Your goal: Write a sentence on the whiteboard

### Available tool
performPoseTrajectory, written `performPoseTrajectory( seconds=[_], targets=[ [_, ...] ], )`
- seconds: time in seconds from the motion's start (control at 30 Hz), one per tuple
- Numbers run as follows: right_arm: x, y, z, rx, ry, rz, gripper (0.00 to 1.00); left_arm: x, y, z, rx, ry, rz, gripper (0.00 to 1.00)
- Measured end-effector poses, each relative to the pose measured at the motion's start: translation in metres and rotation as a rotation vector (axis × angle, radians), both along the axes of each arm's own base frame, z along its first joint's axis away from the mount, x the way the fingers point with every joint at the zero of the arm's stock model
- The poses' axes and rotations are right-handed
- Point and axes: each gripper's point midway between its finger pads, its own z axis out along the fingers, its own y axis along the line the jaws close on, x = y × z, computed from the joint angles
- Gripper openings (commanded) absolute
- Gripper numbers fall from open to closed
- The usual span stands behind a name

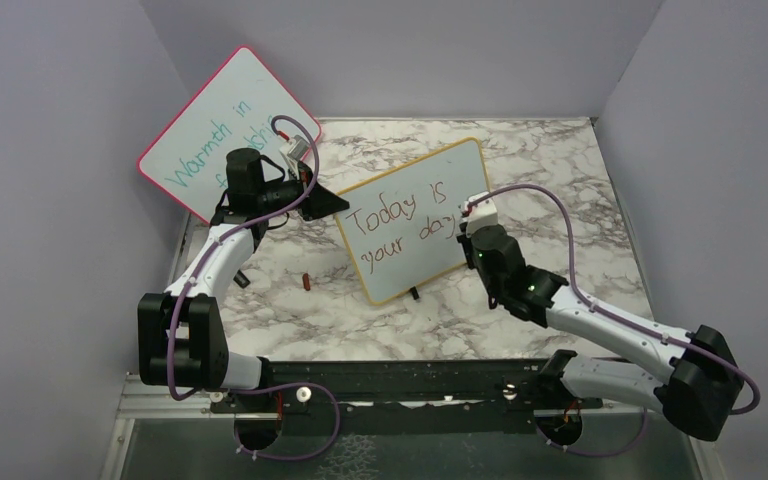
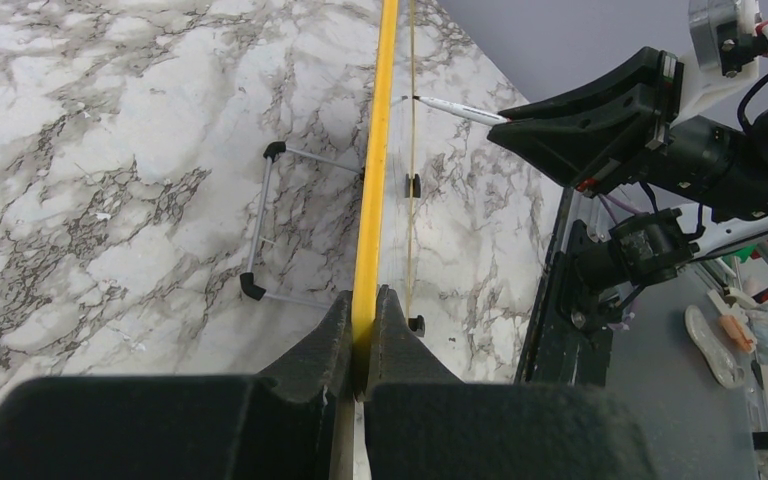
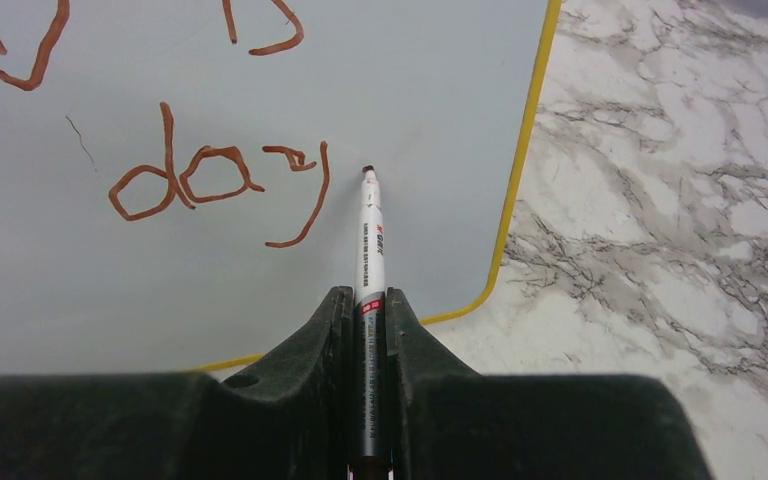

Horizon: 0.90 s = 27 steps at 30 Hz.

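The whiteboard (image 1: 438,170), yellow-framed, stands tilted on the marble table. The sentence (image 1: 400,225) reads "Today is your day" in red-brown over two lines. My left gripper (image 1: 335,205) is shut on the board's left edge; in the left wrist view its fingertips (image 2: 365,300) clamp the yellow frame (image 2: 375,150). My right gripper (image 1: 467,228) is shut on a white marker (image 3: 371,240). The marker's tip sits just right of the "y" of "day" (image 3: 220,185). I cannot tell whether the tip touches the surface (image 3: 410,90). The marker (image 2: 455,110) also shows in the left wrist view.
A pink-framed board (image 1: 225,120) with teal writing leans against the left wall behind my left arm. A small red cap (image 1: 305,281) lies on the marble in front of the board. The board's wire stand (image 2: 255,240) reaches out behind it. A black rail (image 1: 390,385) runs along the near edge.
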Motion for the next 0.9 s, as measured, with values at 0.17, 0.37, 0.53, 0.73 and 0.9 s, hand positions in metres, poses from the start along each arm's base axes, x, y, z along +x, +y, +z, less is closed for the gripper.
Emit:
performPoseTrajectory(
  seconds=[0.17, 0.37, 0.53, 0.73, 0.9],
  targets=[
    [-0.005, -0.006, 0.015, 0.029, -0.028, -0.001, 0.00, 0.000, 0.000, 0.000, 0.000, 0.000, 0.000, 0.00],
    [-0.015, -0.016, 0.034, 0.077, -0.062, -0.008, 0.01, 0.000, 0.000, 0.001, 0.000, -0.001, 0.000, 0.05],
    [-0.024, -0.025, 0.046, 0.098, -0.080, -0.010, 0.00, 0.000, 0.000, 0.003, 0.002, 0.003, 0.003, 0.23],
    [-0.030, -0.034, 0.057, 0.119, -0.106, -0.020, 0.01, 0.007, 0.003, 0.005, 0.015, 0.009, 0.042, 0.49],
    [-0.033, -0.038, 0.059, 0.117, -0.107, -0.022, 0.01, 0.014, 0.005, 0.016, 0.011, 0.009, 0.086, 0.69]
  ],
)
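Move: The marker held in the right hand touches the whiteboard where the sentence's period goes, about 8 cm ahead of that hand, 1 cm left and 3 cm below. The word "day" is centred some 4 cm left of that spot and 1 cm nearer; the board's right edge is 5 cm right and 2 cm farther out. The left hand pinches the board's upper left corner; the board's middle lies roughly 13 cm right, 3 cm back and 7 cm below. The marker tip comes off the board beside the "y" as the right hand rises about 6 cm and draws right and back some 4 and 3 cm, tipping up slightly and keeping its grip. Once this is under way, the left fingers open to over half and let go of the board's corner, that hand easing forward and up a centimetre or two. ##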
